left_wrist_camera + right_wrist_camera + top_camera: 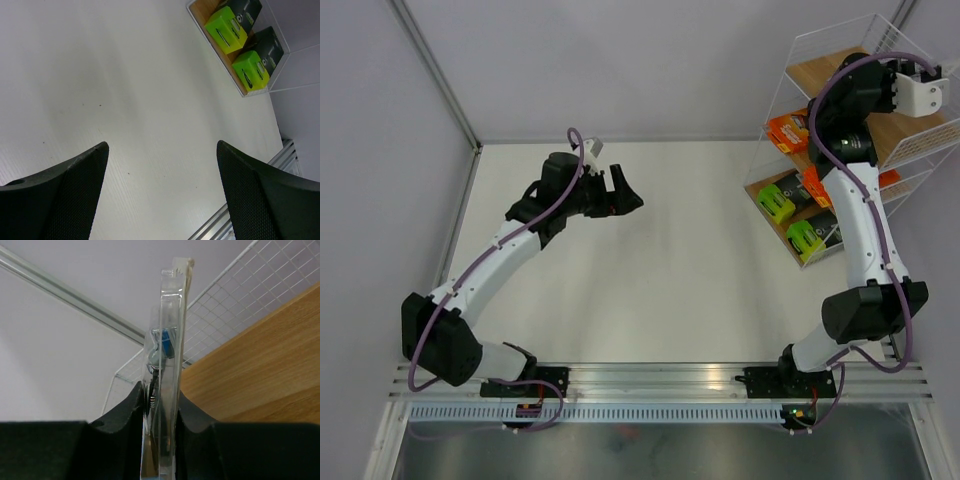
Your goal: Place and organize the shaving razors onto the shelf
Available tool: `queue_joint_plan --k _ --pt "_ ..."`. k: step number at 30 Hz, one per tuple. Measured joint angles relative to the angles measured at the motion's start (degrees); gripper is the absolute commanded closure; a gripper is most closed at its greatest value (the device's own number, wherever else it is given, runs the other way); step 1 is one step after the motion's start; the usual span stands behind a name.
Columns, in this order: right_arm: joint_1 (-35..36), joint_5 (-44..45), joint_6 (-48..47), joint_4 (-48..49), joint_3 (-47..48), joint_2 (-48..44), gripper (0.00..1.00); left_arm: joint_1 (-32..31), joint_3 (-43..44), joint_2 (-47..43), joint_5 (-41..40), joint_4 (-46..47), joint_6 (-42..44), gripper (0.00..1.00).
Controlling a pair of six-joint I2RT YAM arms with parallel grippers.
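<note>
The shelf (910, 140) stands at the far right of the table. One orange razor pack (786, 130) lies on its middle tier, and a second orange pack (815, 186) shows beside the arm. Two black packs with lime-green ends (778, 202) (810, 240) sit on the bottom board. My right gripper (161, 395) is shut on the clear white-and-blue blister pack (167, 340), held edge-on just above the top wooden board (260, 370). My left gripper (625, 195) hovers open over the table with nothing between its fingers (65, 200). From the left wrist I see both lime packs (227, 27) (252, 69).
White wire mesh (240, 305) closes the back and side of the top tier. Grey walls surround the table on three sides. An aluminium rail (660, 378) runs along the near edge by the arm bases.
</note>
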Motion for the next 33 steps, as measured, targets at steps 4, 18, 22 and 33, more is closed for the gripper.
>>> queue_joint_plan --k 4,18,22,33 --pt "-3.9 -3.6 5.2 -6.4 1.2 0.5 0.36 0.0 0.0 2.3 0.4 0.2 0.0 0.08" --pt "-4.6 -22.0 25.7 -21.5 -0.8 -3.5 0.18 0.0 0.2 5.7 2.9 0.4 0.0 0.08" --pt "-5.3 -24.9 32.2 -22.2 -2.4 -6.8 0.17 0.0 0.2 5.7 3.1 0.4 0.0 0.08" --pt "-9.6 -34.4 38.5 -24.6 6.2 -5.2 0.15 0.0 0.2 5.7 3.1 0.4 0.0 0.08"
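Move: My right hand holds the Gillette pack flat over the top shelf, one finger above it and one below. Its resting spot on the boards lies about 5 cm left, 2 cm back and 5 cm below. On the middle shelf, about 25 cm down, one orange pack lies some 15 cm left and 4 cm ahead, the other 8 cm left and 6 cm back. From my left hand that spot is roughly 47 cm right, 8 cm ahead and 22 cm higher. I open my right fingers wide and let go of the Gillette pack over the top boards, easing a little right, then coming back left about 4 cm while dipping forward. From that dip I draw back slightly and rise some 6 cm, turning counter-clockwise about 25 degrees, tilting the fingertips up and rolling. My empty left hand sinks about 3.5 cm. ##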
